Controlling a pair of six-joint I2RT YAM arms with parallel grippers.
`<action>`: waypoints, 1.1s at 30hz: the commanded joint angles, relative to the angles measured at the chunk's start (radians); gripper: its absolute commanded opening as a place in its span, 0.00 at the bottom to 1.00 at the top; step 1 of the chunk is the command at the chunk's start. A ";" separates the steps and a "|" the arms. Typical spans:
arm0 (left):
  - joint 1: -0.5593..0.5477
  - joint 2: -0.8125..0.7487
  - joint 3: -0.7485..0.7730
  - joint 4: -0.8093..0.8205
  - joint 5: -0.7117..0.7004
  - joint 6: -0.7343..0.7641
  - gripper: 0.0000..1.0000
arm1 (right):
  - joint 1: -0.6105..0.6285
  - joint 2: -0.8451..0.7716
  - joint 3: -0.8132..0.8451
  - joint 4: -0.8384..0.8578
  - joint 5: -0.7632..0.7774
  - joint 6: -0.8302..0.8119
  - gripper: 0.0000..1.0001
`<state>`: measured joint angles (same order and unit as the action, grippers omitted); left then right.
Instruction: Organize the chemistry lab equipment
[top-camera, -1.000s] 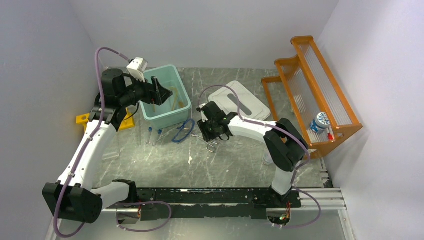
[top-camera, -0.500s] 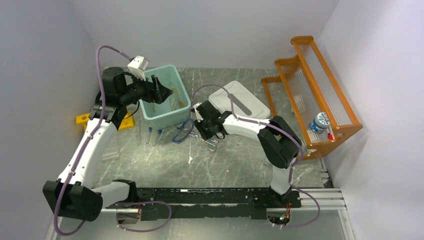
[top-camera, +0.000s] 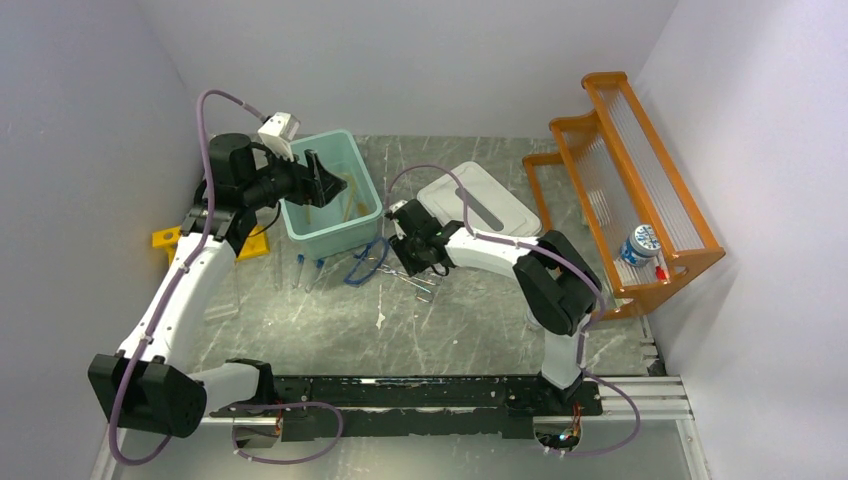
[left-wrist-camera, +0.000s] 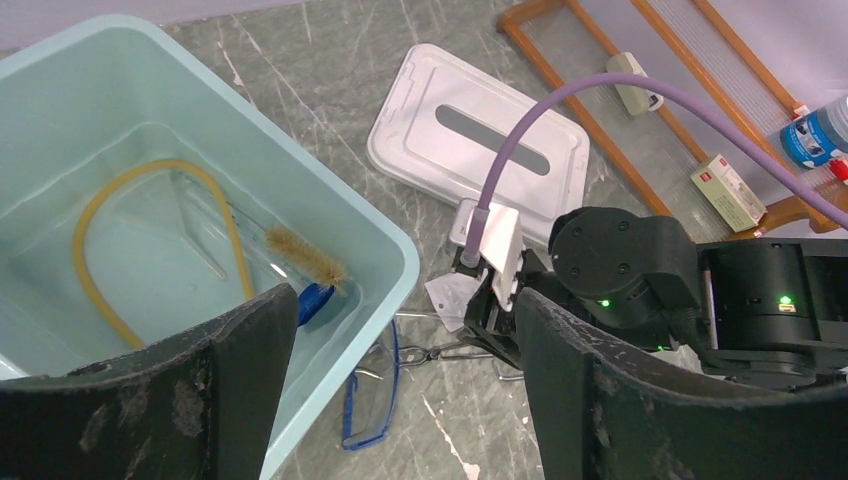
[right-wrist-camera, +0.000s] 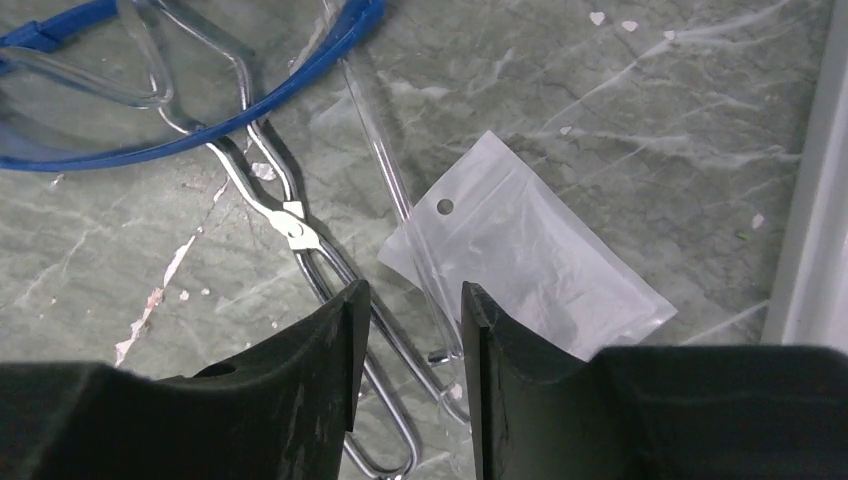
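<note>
My right gripper (top-camera: 410, 255) (right-wrist-camera: 410, 300) hovers low over the table with its jaws a little apart and gripping nothing. Below the gap lie the handles of the silver forceps (right-wrist-camera: 290, 225) (top-camera: 422, 284) and a clear glass tube (right-wrist-camera: 385, 170). A small clear plastic bag (right-wrist-camera: 530, 265) lies just to their right. Blue-framed safety glasses (right-wrist-camera: 200, 130) (left-wrist-camera: 375, 385) rest by the forceps' tips. My left gripper (top-camera: 318, 178) (left-wrist-camera: 405, 390) hangs wide open and empty over the teal bin (top-camera: 335, 235). In the bin lie tan tubing (left-wrist-camera: 100, 260), a brush (left-wrist-camera: 305, 255) and a blue cap (left-wrist-camera: 315, 300).
A white lid (top-camera: 480, 200) lies behind the right gripper. The orange wooden shelf (top-camera: 640, 170) fills the right side and carries a small bottle (top-camera: 640, 243). A yellow rack (top-camera: 165, 238) sits at the left wall. Clear test tubes (top-camera: 300, 270) lie in front of the bin.
My right gripper has slid a little away from me, over the forceps. The left gripper has hardly moved above the bin.
</note>
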<state>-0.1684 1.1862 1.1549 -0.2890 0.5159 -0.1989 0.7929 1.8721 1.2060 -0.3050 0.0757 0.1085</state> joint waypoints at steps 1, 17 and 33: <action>-0.009 0.013 0.041 0.017 -0.004 -0.008 0.83 | -0.005 0.048 0.042 -0.024 -0.005 -0.023 0.40; -0.008 0.043 0.044 0.041 0.017 -0.031 0.82 | -0.004 0.064 0.056 -0.081 -0.004 -0.094 0.13; -0.010 0.052 0.000 0.110 0.038 -0.131 0.80 | -0.006 -0.189 -0.025 -0.224 0.008 -0.063 0.08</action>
<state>-0.1688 1.2274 1.1633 -0.2405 0.5224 -0.2852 0.7914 1.7267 1.1908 -0.4740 0.0612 0.0422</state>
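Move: The glass rod the right hand goes for runs almost under its half-open fingers, its middle about 3 cm left, 2 cm ahead and 3 cm below. The clear plastic bag lies some 4 cm straight ahead; the metal tongs' middle is about 2 cm left and 1 cm back, and the goggles' about 9 cm left and 2 cm ahead. From the left hand, the rod's middle is roughly 11 cm right, 1 cm back and 29 cm down. The right fingers close from about half open and pinch the glass rod beside the tongs, after the hand has sunk about 1.5 cm to the table. Keeping hold, the hand then lifts some 5 cm from its lowest point, drawing about 2.5 cm back and as much to the right, away from the goggles. ##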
